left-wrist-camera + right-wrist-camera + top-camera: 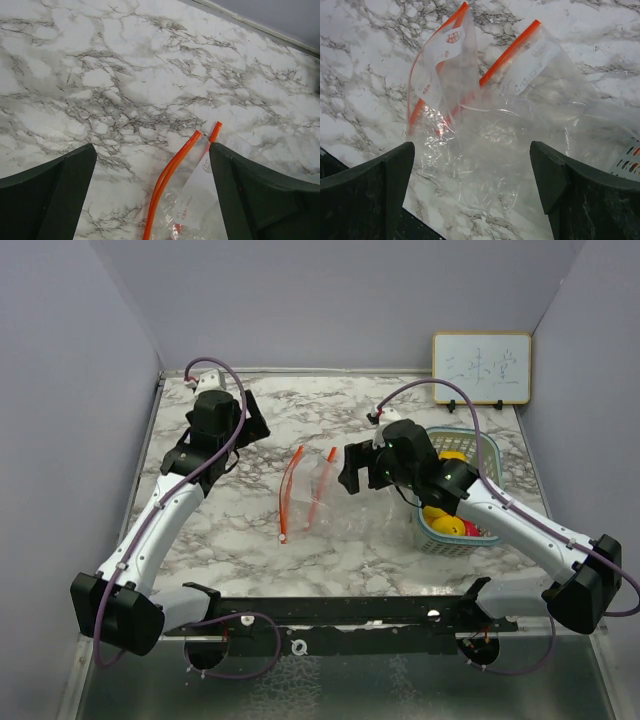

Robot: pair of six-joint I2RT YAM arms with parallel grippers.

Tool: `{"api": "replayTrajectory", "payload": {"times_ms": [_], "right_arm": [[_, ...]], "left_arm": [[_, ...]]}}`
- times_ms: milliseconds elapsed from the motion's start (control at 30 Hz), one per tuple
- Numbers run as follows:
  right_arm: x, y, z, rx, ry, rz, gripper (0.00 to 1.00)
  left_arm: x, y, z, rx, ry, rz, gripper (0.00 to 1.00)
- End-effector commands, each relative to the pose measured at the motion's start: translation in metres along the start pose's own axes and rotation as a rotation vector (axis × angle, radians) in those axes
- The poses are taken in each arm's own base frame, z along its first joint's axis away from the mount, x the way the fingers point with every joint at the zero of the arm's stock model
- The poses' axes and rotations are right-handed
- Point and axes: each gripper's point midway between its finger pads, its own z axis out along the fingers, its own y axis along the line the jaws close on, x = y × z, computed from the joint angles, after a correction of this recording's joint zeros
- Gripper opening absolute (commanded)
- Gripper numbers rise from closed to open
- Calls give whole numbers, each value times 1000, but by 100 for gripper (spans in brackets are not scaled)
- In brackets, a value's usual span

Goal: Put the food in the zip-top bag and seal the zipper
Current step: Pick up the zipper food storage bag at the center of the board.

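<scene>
The clear zip-top bag (322, 502) lies flat mid-table, its two orange zipper strips (290, 490) parted and its mouth facing left. The food, yellow (441, 524) and red (471, 531) fruits, sits in a teal mesh basket (487, 452) at the right. My left gripper (254, 420) hovers open to the upper left of the bag. Its wrist view shows the zipper strip (167, 175) and the bag's labelled lip (200, 192) between its fingers. My right gripper (350, 468) stands open over the bag's right half. The crumpled bag (490, 135) fills that wrist view. Nothing is held.
A small whiteboard (481, 368) leans on the back wall behind the basket. The right arm's forearm passes over the basket. Grey walls close the marble table (240, 540) at left, back and right. A black rail (350, 610) runs along the near edge.
</scene>
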Motion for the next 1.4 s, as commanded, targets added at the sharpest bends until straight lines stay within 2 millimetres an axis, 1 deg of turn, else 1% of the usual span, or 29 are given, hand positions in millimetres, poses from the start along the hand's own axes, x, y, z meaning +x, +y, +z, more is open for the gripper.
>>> {"api": "replayTrajectory", "payload": {"times_ms": [0,100,167,233,300,333,400,500,567,633,700,733,833,867,933,1000,1067,1167,1200,1300,1367], "right_arm": [[2,-6,-7,37,-6,15,99],[-4,-5,-9,40,-18,12,99],[-6,-5,-9,45,-16,7,99],[-7,-4,-5,44,-1,-1,99],[-7,0,-1,36,10,-6,99],[-7,3,1,33,13,-9,99],[-10,12,5,23,11,-19,99],[-17,36,15,-7,-3,-50,99],[-18,48,26,-16,6,-74,99],[-18,53,40,-10,18,-84,99],[-18,58,53,-14,31,-84,99],[-19,60,58,-15,33,-78,99],[-13,64,74,-3,56,-56,99],[-11,66,79,5,63,-50,99],[-6,74,87,9,79,-41,99],[-2,85,95,10,92,-28,99],[2,97,104,13,99,-18,99],[12,107,118,43,119,14,99],[15,108,122,61,128,26,99],[14,114,125,143,118,24,99],[11,112,125,206,101,3,99]], "left_arm": [[-8,7,-3,-62,-25,-30,99],[-1,0,-4,5,-20,-26,99],[4,-9,-5,85,-28,6,99],[13,-25,-10,209,-7,53,99],[19,-34,-16,298,-3,82,99],[21,-36,-19,318,1,83,99],[23,-35,-23,328,10,74,99],[26,-34,-29,334,11,54,98],[28,-32,-34,347,-6,44,97],[28,-24,-39,315,-26,27,96],[27,-8,-41,240,-41,19,95],[27,4,-42,173,-45,10,95],[24,52,-47,-84,-74,-27,94],[23,65,-49,-151,-91,-38,94],[22,81,-54,-237,-117,-66,94],[20,91,-59,-288,-139,-90,94],[19,97,-63,-318,-155,-112,94],[20,105,-68,-348,-178,-133,94],[20,106,-69,-350,-183,-136,94],[20,109,-73,-350,-204,-154,94],[17,110,-77,-349,-224,-169,94]]}}
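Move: The orange zipper edge of the left-hand bag lies about 16 cm to the left of my right hand, 7 cm ahead and 20 cm below. The second bag's orange zipper edge is nearer, roughly 8 cm left and 9 cm ahead; the basket stands about 24 cm to my right hand's right and some 5 cm ahead. From my left hand, the left-hand bag's zipper is about 8 cm to the right, 3 cm back and 26 cm below. After hardly stirring, I sweep my open right hand about 16 cm left, over the second bag to the left-hand bag's zipper, sinking some 5 cm on the later part as the fingers tip slightly further down. My left hand, also open, draws back about 8 cm, swinging a little right and then well left, away from the zipper, ending turned some 20 degrees counter-clockwise. ##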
